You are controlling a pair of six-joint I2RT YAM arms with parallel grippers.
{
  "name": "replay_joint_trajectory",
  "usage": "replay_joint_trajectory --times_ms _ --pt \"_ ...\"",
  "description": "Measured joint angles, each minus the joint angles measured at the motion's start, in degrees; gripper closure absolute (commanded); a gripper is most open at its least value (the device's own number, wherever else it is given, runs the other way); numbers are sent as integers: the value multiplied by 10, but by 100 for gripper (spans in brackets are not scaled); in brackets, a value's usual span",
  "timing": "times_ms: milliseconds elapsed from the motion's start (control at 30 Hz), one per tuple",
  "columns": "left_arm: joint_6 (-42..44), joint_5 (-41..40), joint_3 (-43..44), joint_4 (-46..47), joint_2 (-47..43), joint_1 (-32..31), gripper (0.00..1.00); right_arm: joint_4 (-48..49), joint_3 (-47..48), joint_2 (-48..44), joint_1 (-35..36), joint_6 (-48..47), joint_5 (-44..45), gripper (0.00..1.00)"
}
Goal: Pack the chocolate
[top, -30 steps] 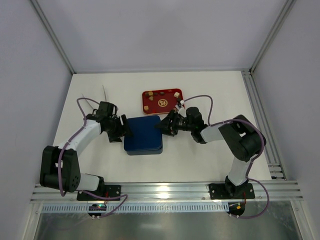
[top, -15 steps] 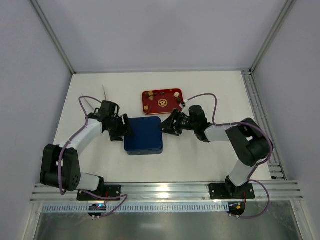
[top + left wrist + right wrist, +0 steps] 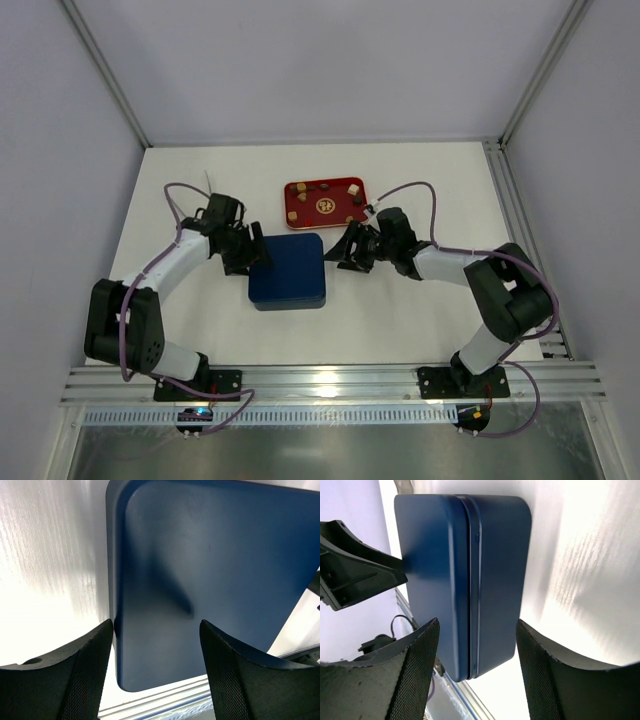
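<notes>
Several small chocolate pieces (image 3: 326, 186), brown and tan, lie in a red tray (image 3: 323, 214) behind the navy-blue box (image 3: 287, 270). The box has its lid on; the seam between lid and base (image 3: 469, 580) shows in the right wrist view. My left gripper (image 3: 252, 258) is open at the box's left edge, its fingers straddling that edge. My right gripper (image 3: 336, 252) is open just off the box's right side, with a gap between the fingertips (image 3: 422, 650) and the box wall. Neither holds anything.
White table surface (image 3: 420, 180) surrounds the box and tray. An aluminium rail (image 3: 330, 380) runs along the near edge by the arm bases. Frame posts and grey walls close in the left, right and back.
The right gripper has drawn back to the right, off the box's edge, and opened a little wider. The left gripper shifted slightly up along the box's left edge. The lid now sits flush.
</notes>
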Motion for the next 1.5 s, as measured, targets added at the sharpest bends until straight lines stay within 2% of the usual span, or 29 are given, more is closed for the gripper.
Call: replay_joint_trajectory --times_ms 233,733,900,1033,1333,1367,1500 --pt "11 -7 16 -14 20 -13 32 -46 26 0 22 -28 29 35" --pt "15 -40 47 -30 49 -55 32 -83 45 0 40 -49 56 37" --pt "13 -47 47 -30 51 -59 33 -94 45 2 48 -59 68 50" --pt "11 -50 48 -30 54 -62 34 -95 45 3 54 -62 77 55" --pt "-8 -58 50 -28 61 -71 34 -48 17 3 54 -58 76 58" --pt "-10 -58 50 -28 63 -71 35 -41 14 3 54 -57 75 63" --pt "-21 -61 50 -27 70 -70 35 -16 10 14 46 -53 68 67"
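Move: The blue lid sits on the box between the hands. Its middle is about 6 cm right of the left hand, some 2 cm nearer the base and 2 cm below; from the right hand it lies about 10 cm to the left, 3 cm back and 1 cm down. The box is right beneath, its middle about 3 cm under the lid's. The red tray stands about 14 cm ahead and 15 cm right of the left hand. The left hand, its half-open fingers at the lid's left edge, slides about 2 cm to the right with lid and box and then sinks some 1.5 cm, bringing its right fingertip down onto the lid top and pressing there. The right hand shifts about 1 cm left to the lid's right edge, eases back 1 cm and down nearly 2 cm with a roll of up to 10 degrees, while its fingers close to roughly a third open and the tips press on the rim where lid meets box. ##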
